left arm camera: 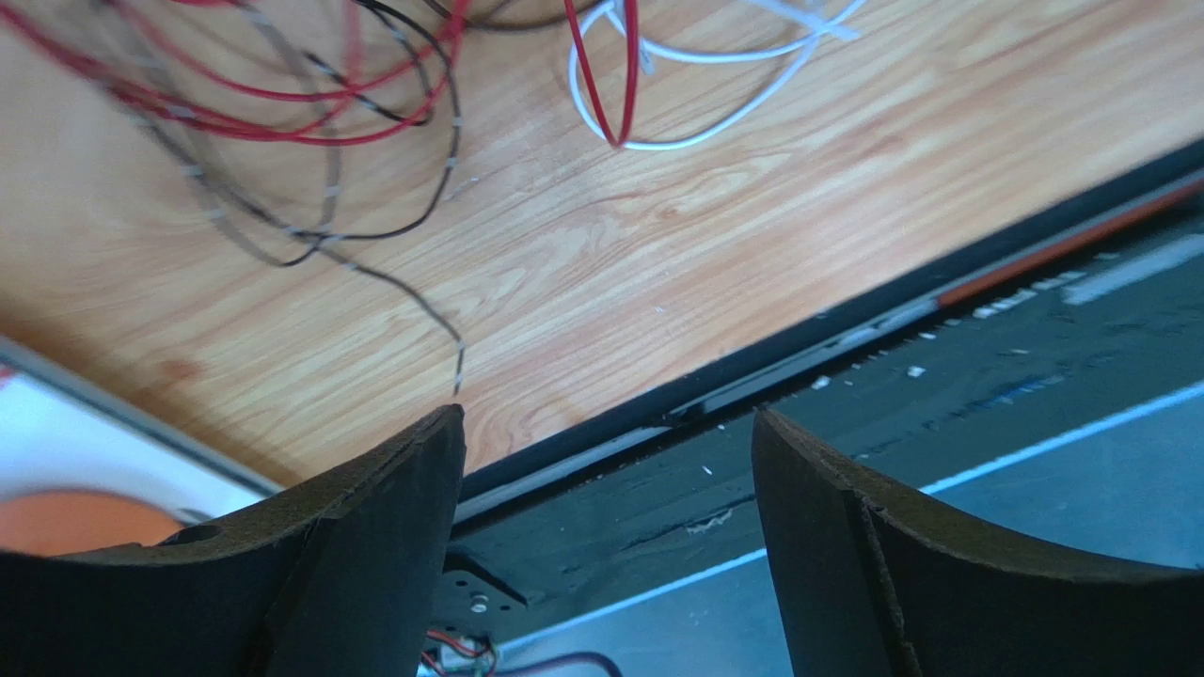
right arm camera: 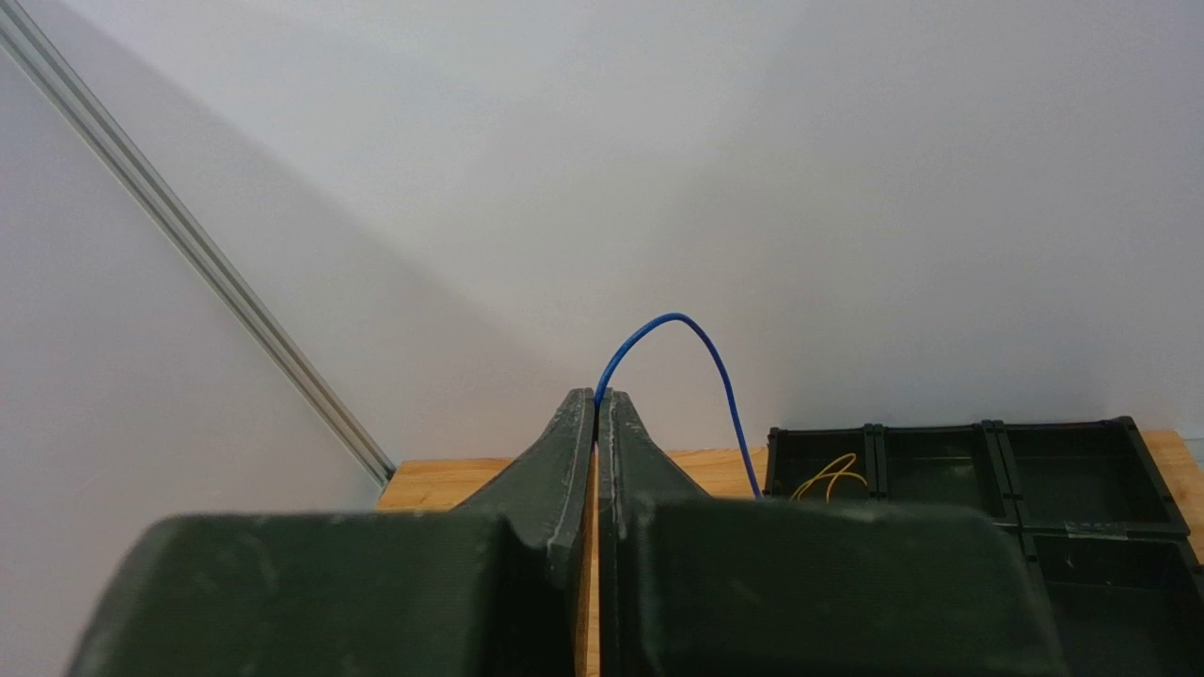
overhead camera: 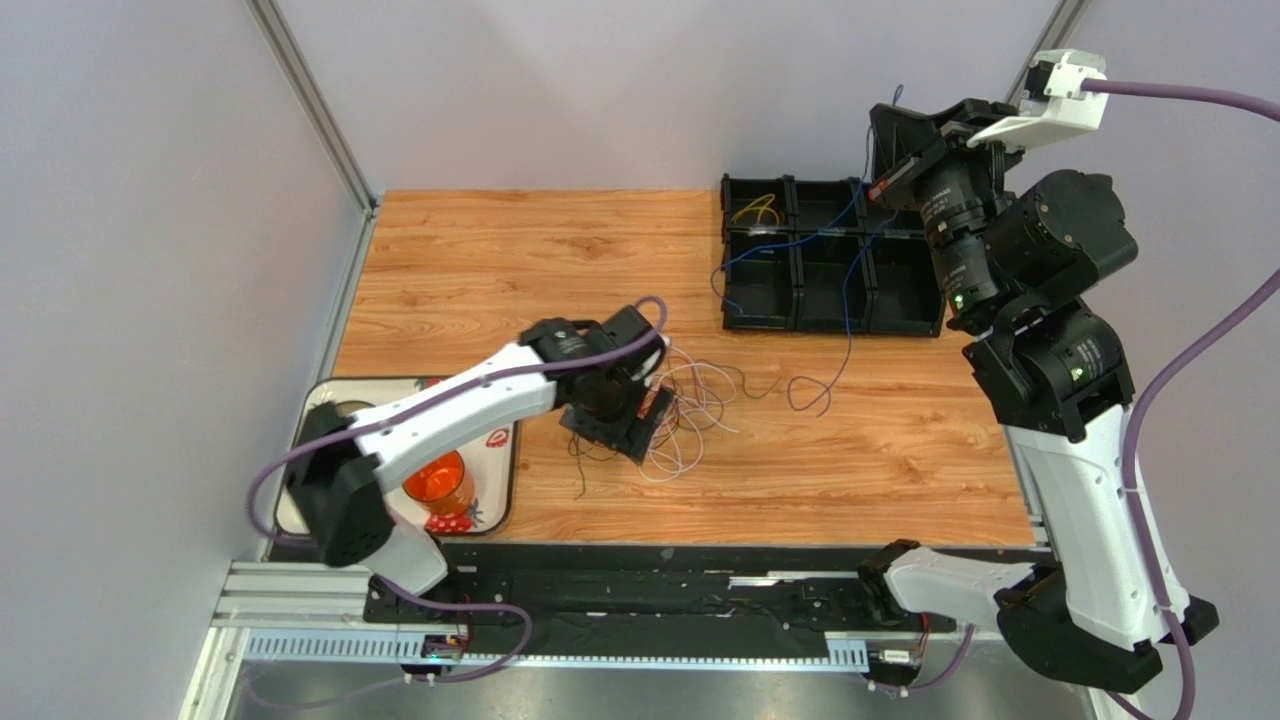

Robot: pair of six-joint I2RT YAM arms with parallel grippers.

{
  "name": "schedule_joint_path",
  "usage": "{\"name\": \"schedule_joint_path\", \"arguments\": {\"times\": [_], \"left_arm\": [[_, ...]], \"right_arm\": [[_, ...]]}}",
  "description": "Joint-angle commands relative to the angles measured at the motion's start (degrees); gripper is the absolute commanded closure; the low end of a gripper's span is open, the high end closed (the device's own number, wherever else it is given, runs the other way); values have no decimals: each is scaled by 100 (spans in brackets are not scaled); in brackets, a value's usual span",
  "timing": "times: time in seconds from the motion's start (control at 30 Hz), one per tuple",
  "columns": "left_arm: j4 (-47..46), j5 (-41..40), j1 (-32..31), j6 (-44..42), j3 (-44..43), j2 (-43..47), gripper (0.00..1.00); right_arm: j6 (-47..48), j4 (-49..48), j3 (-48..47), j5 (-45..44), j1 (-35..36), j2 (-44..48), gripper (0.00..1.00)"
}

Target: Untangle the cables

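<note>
The cables [overhead camera: 694,411] lie in a loose tangle of thin white, red and dark loops at the table's middle. My left gripper [overhead camera: 628,435] hovers at the tangle's left edge, open with nothing between its fingers. In the left wrist view, red cables [left arm camera: 269,99], a white loop [left arm camera: 707,134] and a dark brown cable [left arm camera: 382,226] lie beyond the open left gripper [left arm camera: 608,423]. My right gripper [overhead camera: 878,188] is raised over the black tray [overhead camera: 887,326], shut on a blue cable [overhead camera: 849,323]. That blue cable [right arm camera: 679,323] arches out of the shut right gripper [right arm camera: 597,399].
The black tray [right arm camera: 989,430] has several compartments; one holds a yellow cable [right arm camera: 827,481]. A white tray [overhead camera: 323,408] with an orange object [overhead camera: 440,483] sits at the table's left. A black rail [overhead camera: 676,578] runs along the near edge. A metal post [overhead camera: 316,105] stands back left.
</note>
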State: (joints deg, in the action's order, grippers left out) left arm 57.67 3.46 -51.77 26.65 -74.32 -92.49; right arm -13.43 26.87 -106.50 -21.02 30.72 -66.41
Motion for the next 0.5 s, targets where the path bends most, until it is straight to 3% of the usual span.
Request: {"name": "schedule_joint_path", "arguments": {"times": [0.0, 0.13, 0.3, 0.47], "left_arm": [[516, -951, 0, -2, -451, 1267, 17], [947, -1620, 0, -11, -460, 2145, 17], [825, -2297, 9, 50, 23, 3473, 17], [842, -2858, 9, -2, 313, 4344, 17]], "right_arm": [[226, -165, -38, -139, 22, -109, 100], [525, -506, 129, -385, -4, -170, 100], [806, -893, 182, -395, -233, -520, 100], [711, -851, -336, -307, -697, -1197, 100]]}}
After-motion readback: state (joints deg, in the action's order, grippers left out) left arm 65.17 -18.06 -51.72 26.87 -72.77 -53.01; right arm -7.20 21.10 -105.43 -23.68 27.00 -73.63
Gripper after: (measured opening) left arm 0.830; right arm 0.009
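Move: Beyond the right hand, which holds the blue cable high up, the middle of the black organizer lies about 28 cm ahead, 9 cm to its right and 55 cm below. The yellow cable in it is some 36 cm ahead, 4 cm left. The tangle sits about 10 cm ahead of the open left hand, 4 cm to its right and 11 cm below; the orange mug is about 4 cm back, 23 cm left of that hand. Carrying the blue cable still pinched in its shut fingers, the right hand picks up speed forward towards the organizer, about 6 cm and slightly down, swinging a little clockwise. The left hand clears out empty and wide open, first mostly up and then also left, away from the tangle towards above the tray, its fingertips tilting forward some 35 degrees. ##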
